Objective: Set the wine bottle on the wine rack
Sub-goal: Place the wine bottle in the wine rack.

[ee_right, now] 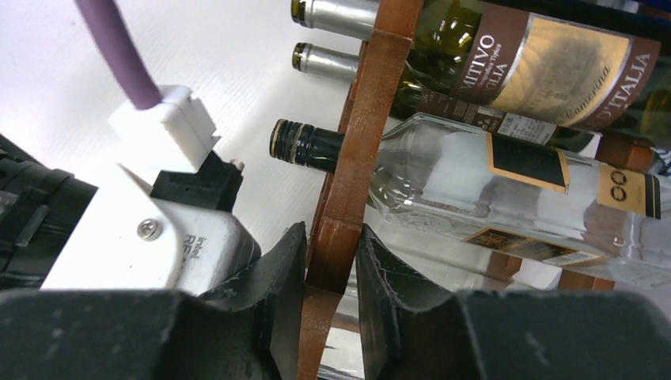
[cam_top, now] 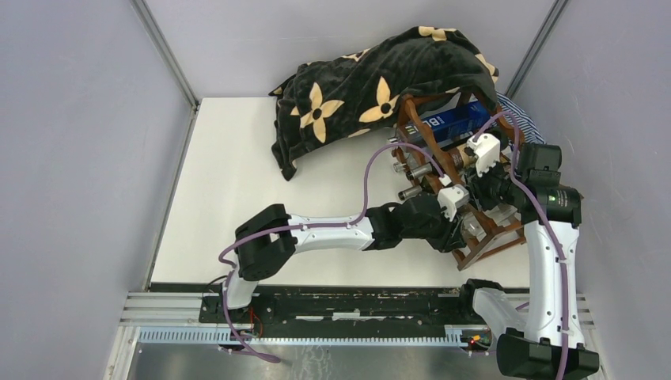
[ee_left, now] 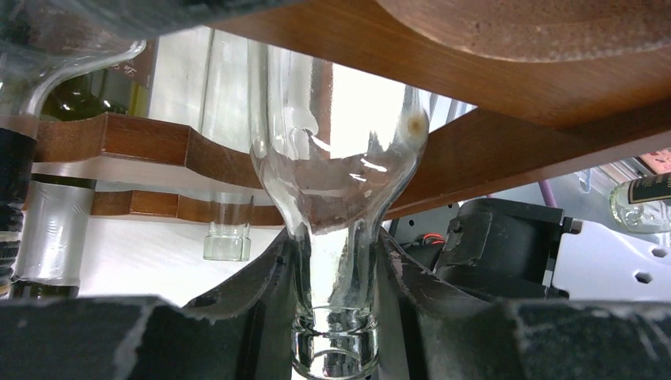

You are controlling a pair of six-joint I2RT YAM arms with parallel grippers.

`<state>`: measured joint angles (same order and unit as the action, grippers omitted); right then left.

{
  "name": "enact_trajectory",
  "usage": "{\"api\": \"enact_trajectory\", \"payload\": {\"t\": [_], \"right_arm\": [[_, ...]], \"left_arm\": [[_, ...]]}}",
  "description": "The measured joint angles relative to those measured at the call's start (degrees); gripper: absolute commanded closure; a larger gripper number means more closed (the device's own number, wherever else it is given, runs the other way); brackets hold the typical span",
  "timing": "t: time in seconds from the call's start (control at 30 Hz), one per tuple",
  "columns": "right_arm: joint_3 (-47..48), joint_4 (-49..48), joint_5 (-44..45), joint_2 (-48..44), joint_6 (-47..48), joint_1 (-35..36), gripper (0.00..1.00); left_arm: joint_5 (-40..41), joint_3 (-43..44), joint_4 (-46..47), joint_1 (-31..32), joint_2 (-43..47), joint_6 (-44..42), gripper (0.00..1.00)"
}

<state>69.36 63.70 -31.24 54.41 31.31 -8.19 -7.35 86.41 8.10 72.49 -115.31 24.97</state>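
The dark reddish-brown wine rack [cam_top: 483, 237] stands at the right of the table with several bottles in it. My left gripper [ee_left: 334, 273] is shut on the neck of a clear glass wine bottle [ee_left: 332, 158], whose body lies between the rack's wavy rails [ee_left: 142, 138]. In the top view the left gripper [cam_top: 453, 218] reaches into the rack's near end. My right gripper [ee_right: 331, 269] is shut on a wavy wooden rail of the rack [ee_right: 360, 158]; in the top view it [cam_top: 494, 190] sits at the rack's right side.
A black blanket with tan flowers [cam_top: 372, 87] drapes over the rack's far end. A blue box [cam_top: 455, 120] lies on the rack's top. Labelled bottles [ee_right: 506, 63] fill upper tiers. Grey walls close in on both sides.
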Motion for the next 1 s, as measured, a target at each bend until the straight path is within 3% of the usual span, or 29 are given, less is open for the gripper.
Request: {"api": "enact_trajectory", "payload": {"t": [0.53, 0.63, 0.8, 1.0], "right_arm": [[-0.3, 0.6, -7.8, 1.1, -0.4, 0.7, 0.63], [-0.3, 0.7, -9.5, 1.6, -0.4, 0.7, 0.56], [-0.1, 1.2, -13.4, 2.5, 0.9, 1.8, 0.33], [8.0, 3.8, -15.2, 5.8, 5.1, 2.3, 0.2]], "left_arm": [[0.1, -5.7, -1.6, 0.0, 7.4, -1.6, 0.96], [-0.3, -6.5, -3.5, 0.0, 8.9, -3.4, 0.97], [-0.7, -8.0, -6.6, 0.0, 11.5, -5.2, 0.97], [-0.9, -8.1, -8.3, 0.0, 12.1, -6.4, 0.97]]}}
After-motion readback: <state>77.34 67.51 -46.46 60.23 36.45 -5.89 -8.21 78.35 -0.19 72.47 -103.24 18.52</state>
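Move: The left hand has the clear bottle by its neck; the bottle's slot in the wine rack is centred about 11 cm to its right, 5 cm ahead and slightly lower. The right hand already grips the rack's upper rail between its pads. From it the slot lies some 5 cm back, 7 cm right and 11 cm below, the black-capped bottle 5 cm ahead, level sideways, 7 cm down, and the brown-label bottle 11 cm ahead, 3 cm left, 4 cm lower. Both hands shift about 5 cm left, holding bottle neck and rail, then the right opens and lifts off. ##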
